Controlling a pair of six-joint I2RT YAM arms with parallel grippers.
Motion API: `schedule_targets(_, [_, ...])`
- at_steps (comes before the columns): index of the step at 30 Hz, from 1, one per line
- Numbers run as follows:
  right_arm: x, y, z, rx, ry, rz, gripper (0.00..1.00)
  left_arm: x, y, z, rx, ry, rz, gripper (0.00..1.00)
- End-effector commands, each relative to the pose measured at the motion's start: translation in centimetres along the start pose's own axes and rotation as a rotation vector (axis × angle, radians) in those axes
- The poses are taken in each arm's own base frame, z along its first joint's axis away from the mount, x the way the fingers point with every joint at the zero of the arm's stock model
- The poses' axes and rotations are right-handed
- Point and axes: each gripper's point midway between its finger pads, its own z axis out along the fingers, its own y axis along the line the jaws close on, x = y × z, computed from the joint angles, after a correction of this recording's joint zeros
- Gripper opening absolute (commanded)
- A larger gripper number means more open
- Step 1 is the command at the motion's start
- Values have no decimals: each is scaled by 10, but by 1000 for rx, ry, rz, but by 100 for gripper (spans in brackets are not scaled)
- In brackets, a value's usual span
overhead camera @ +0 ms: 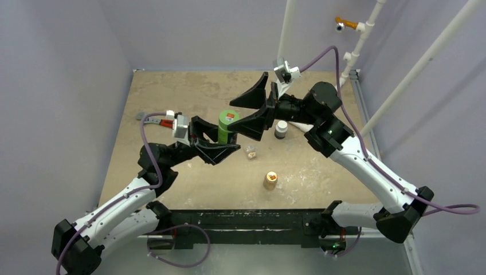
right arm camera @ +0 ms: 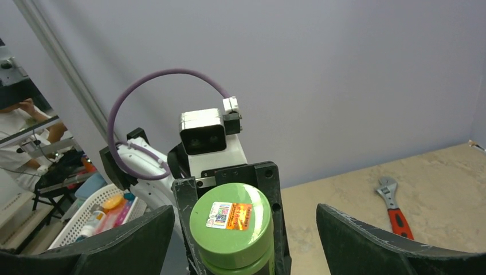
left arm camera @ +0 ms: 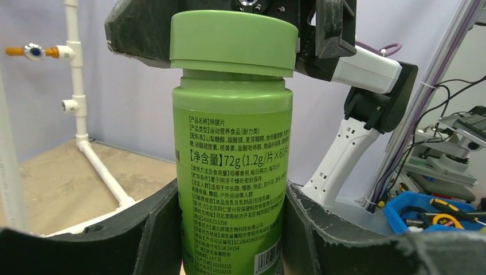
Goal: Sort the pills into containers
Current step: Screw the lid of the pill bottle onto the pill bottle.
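Observation:
A green pill bottle [overhead camera: 226,130] with a green cap [right arm camera: 234,222] stands upright in my left gripper [overhead camera: 220,141]. The left fingers press both sides of its labelled body [left arm camera: 232,189]. My right gripper [overhead camera: 243,113] is open, its jaws spread wide on either side of the cap without touching it. It shows behind the cap in the left wrist view. The small transparent case [overhead camera: 250,152] lies on the table right of the bottle, with pale bits inside. I cannot make out loose pills.
A dark brown white-capped bottle [overhead camera: 281,129] stands right of the grippers. A tan-orange bottle [overhead camera: 270,180] stands nearer the front edge. A red-handled wrench [overhead camera: 155,119] lies at the left, also in the right wrist view [right arm camera: 394,206]. White pipes rise at the back right.

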Motion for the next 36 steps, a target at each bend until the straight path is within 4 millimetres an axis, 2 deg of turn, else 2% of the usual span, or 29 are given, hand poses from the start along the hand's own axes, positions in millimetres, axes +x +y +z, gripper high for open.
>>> schedule_targets(1, [-12, 13, 2, -71, -35, -26, 93, -25, -16, 5, 72, -65, 22, 0])
schedule_targets(18, [-4, 13, 6, -83, -12, -6, 77, -27, -13, 10, 79, -71, -5, 0])
schedule_targets(24, [-2, 11, 8, -72, -3, -2, 67, -27, -12, 11, 78, -69, -9, 0])
schedule_targets(31, [1, 8, 9, -58, 5, 3, 60, -26, -11, 12, 82, -67, -14, 0])
schedule_targets(36, [1, 6, 9, -42, 4, 5, 44, -26, -10, 13, 83, -67, -18, 0])
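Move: The green lid, already sitting on the bottle that my left hand holds, is about 2 cm to the left of my right hand's point, 1 cm back and 1 cm below. From my left hand the lid is some 6 cm above, 1 cm ahead and 1 cm left. Far below my right hand, roughly 37 cm down, the clear pill box lies about 7 cm ahead and 4 cm right, and the white-capped bottle about 13 cm ahead and 13 cm right. I close my right hand's wide-open fingers to about half their opening, easing them some 1 cm left and, late on, about 1 cm down onto the green lid until the pads pinch it from both sides. My left hand keeps its grip on the bottle and drifts about 1 cm right, towards my right hand, turning only some 5 degrees. ##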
